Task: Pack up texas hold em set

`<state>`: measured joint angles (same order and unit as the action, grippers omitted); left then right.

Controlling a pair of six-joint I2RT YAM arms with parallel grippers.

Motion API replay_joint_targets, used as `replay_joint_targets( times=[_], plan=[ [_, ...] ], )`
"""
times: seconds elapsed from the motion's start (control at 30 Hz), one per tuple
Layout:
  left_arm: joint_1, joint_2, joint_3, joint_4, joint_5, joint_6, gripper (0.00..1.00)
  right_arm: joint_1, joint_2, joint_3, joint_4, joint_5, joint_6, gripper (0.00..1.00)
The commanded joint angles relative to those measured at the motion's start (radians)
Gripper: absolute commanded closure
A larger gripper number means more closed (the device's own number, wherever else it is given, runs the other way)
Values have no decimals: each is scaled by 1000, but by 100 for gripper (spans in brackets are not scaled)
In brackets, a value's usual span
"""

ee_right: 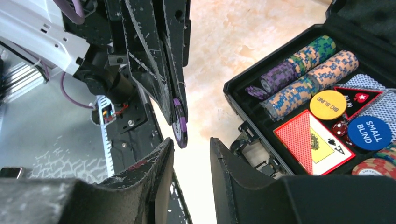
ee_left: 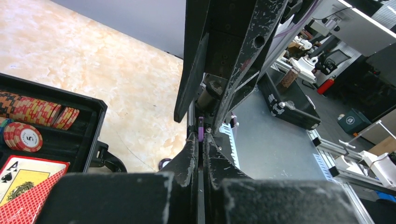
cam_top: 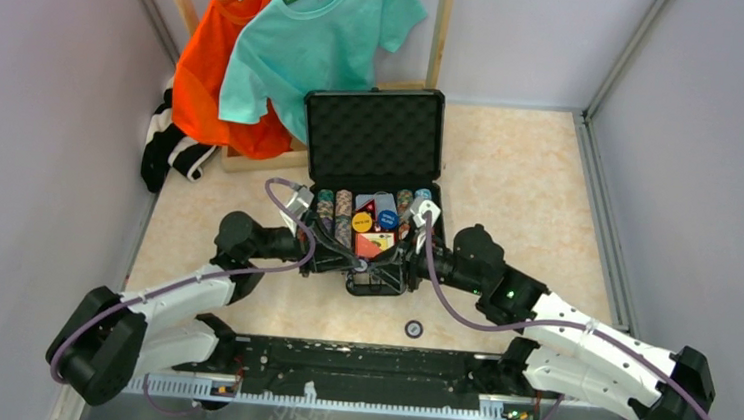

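Observation:
The black briefcase point(cam_top: 374, 135) lies open, its foam lid standing up at the back. Its tray holds rows of poker chips point(ee_right: 303, 70), a red card box point(ee_right: 310, 144), a yellow button point(ee_right: 328, 104), a blue button point(ee_right: 370, 132) and red dice point(ee_right: 340, 129). In front of the case, my left gripper point(ee_left: 201, 137) is shut on a purple chip point(ee_right: 180, 122), held edge-on. My right gripper point(ee_right: 191, 144) faces it, open, with the chip just beyond its fingertips and not touching them. Another chip point(cam_top: 413, 328) lies on the table near the arm bases.
An orange shirt point(cam_top: 219, 68) and a teal shirt point(cam_top: 317, 35) hang on a wooden rack at the back left, with a black-and-white cloth point(cam_top: 167, 149) below. The black base rail point(cam_top: 355, 369) runs along the near edge. Grey walls close in both sides.

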<state>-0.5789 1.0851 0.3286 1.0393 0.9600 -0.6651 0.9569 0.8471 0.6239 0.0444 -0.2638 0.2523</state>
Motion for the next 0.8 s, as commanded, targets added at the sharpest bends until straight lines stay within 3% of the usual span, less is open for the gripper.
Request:
replay_joint_targets(
  times=[0.0,0.3,0.43,0.6,0.63,0.77],
  plan=[
    [-14,-7,4,18,14,26,100,-6,10,-4,93,-49,14,66],
    [-35,6,3,52,25,16,100,-5,12,-21,143,-67,17,80],
    [-44,13,3,59,28,16,100,-6,11,-32,155,-63,13,99],
    [-47,10,2,70,39,19,100,-6,9,-32,148,-62,2,100],
    [-47,9,1,71,41,20,97,-6,10,-31,144,-59,-3,100],
    [-47,-8,0,30,18,51,60,-15,-5,-22,114,-43,-35,100]
  ],
)
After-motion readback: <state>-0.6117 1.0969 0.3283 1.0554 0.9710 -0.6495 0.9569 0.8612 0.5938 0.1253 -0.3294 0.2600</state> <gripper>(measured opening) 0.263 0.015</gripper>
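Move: The purple-edged chip is held in the left fingertips, about 1 cm right of that hand's point. From the right hand, the chip lies some 2 cm left and 1 cm back, level with it. From the right hand, the card deck is about 12 cm ahead, 2 cm left and 18 cm below; the case handle about 2 cm ahead, 1 cm left; the loose chip about 7 cm back, 8 cm right, both 20 cm below. The right hand eases about 1 cm left and back, pinches the chip; then the left fingers start opening. ##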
